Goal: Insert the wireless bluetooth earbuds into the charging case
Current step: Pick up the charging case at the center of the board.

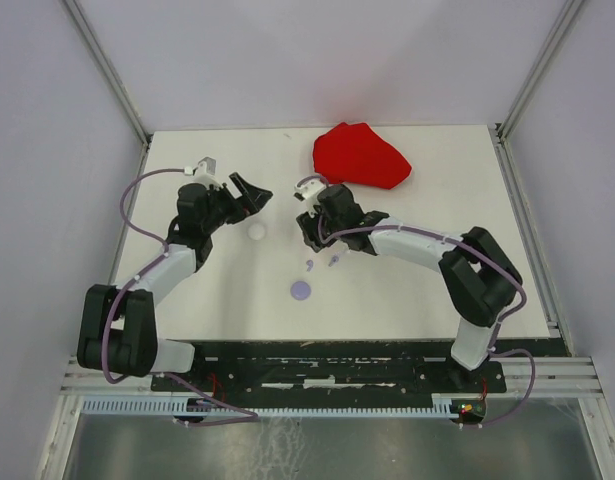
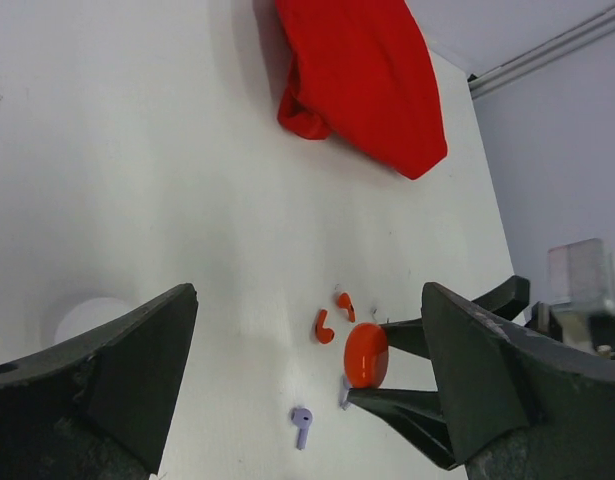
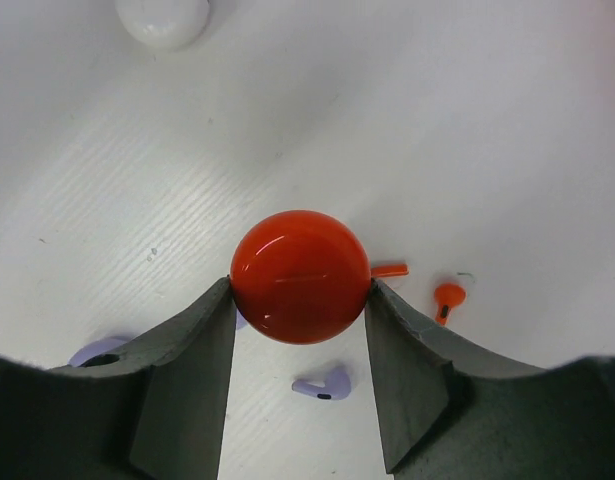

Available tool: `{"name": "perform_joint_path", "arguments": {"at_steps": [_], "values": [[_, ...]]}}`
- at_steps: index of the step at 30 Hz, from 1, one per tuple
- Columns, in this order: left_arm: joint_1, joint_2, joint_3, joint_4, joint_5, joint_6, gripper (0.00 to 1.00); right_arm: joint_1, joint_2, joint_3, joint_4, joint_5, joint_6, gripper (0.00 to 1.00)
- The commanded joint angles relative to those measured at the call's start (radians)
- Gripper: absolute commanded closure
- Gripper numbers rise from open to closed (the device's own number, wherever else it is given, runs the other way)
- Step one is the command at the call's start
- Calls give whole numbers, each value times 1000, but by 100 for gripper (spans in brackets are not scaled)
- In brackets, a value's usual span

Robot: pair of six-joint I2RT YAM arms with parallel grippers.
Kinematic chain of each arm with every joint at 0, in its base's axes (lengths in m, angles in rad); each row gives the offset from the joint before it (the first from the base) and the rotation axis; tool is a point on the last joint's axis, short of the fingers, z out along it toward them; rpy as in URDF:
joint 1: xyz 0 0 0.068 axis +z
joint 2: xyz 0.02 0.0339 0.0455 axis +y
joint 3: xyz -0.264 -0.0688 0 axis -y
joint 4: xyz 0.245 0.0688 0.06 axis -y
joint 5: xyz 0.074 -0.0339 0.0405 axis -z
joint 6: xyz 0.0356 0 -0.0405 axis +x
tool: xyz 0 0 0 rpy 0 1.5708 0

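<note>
My right gripper [image 3: 300, 292] is shut on a round red charging case [image 3: 300, 277], held by its rim a little above the table. Beside it lie two red earbuds [image 3: 447, 297] [image 2: 324, 327]. One lilac earbud [image 3: 325, 385] lies under the case, and another lilac earbud [image 2: 301, 424] lies left of it in the left wrist view. That view shows the red case [image 2: 366, 355] pinched edge-on between the right fingers [image 2: 407, 410]. My left gripper [image 2: 309, 330] hovers open and empty, to the left of the right gripper [image 1: 311, 234] seen from above.
A crumpled red cloth [image 1: 359, 155] lies at the back of the white table [image 1: 437, 290]. A white round case [image 1: 256, 231] sits between the two arms. A lilac round case [image 1: 301, 290] lies nearer the front. Grey walls and frame rails border the table.
</note>
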Motion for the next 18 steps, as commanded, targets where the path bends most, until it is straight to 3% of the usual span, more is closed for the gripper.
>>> {"name": "perform_joint_path", "arguments": {"at_steps": [1,3,10,18], "values": [[4,7,-6,124,70,-74,1,-21,-116,-40,129,-59,0,60],[3,24,-14,149,89,-111,1,-34,-138,-52,139,-102,-9,60],[-15,133,-23,272,244,-233,18,-72,-195,-79,178,-230,-21,60],[-84,205,-45,374,331,-336,33,-84,-193,-58,155,-261,-41,60]]}}
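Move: The orange charging case is already off the table in my right fingers, to be brought to my empty left hand. From my left hand it lies about 12 cm to the right, 5 cm back and 10 cm lower; the white case is almost straight below, some 16 cm down. Some 6 cm under my right hand, the red earbuds are about 4 cm to its right and 2 cm ahead, and the nearest lavender earbud is about 4 cm back. I lift the orange case about 6 cm nearly straight up with my right hand, keeping the pinch and rolling its left side up some 15 degrees. My left hand travels about 6 cm right towards the case, dipping and drawing back a little late on; it rolls left side down, turns clockwise and starts to narrow its wide-open fingers, not yet touching. ##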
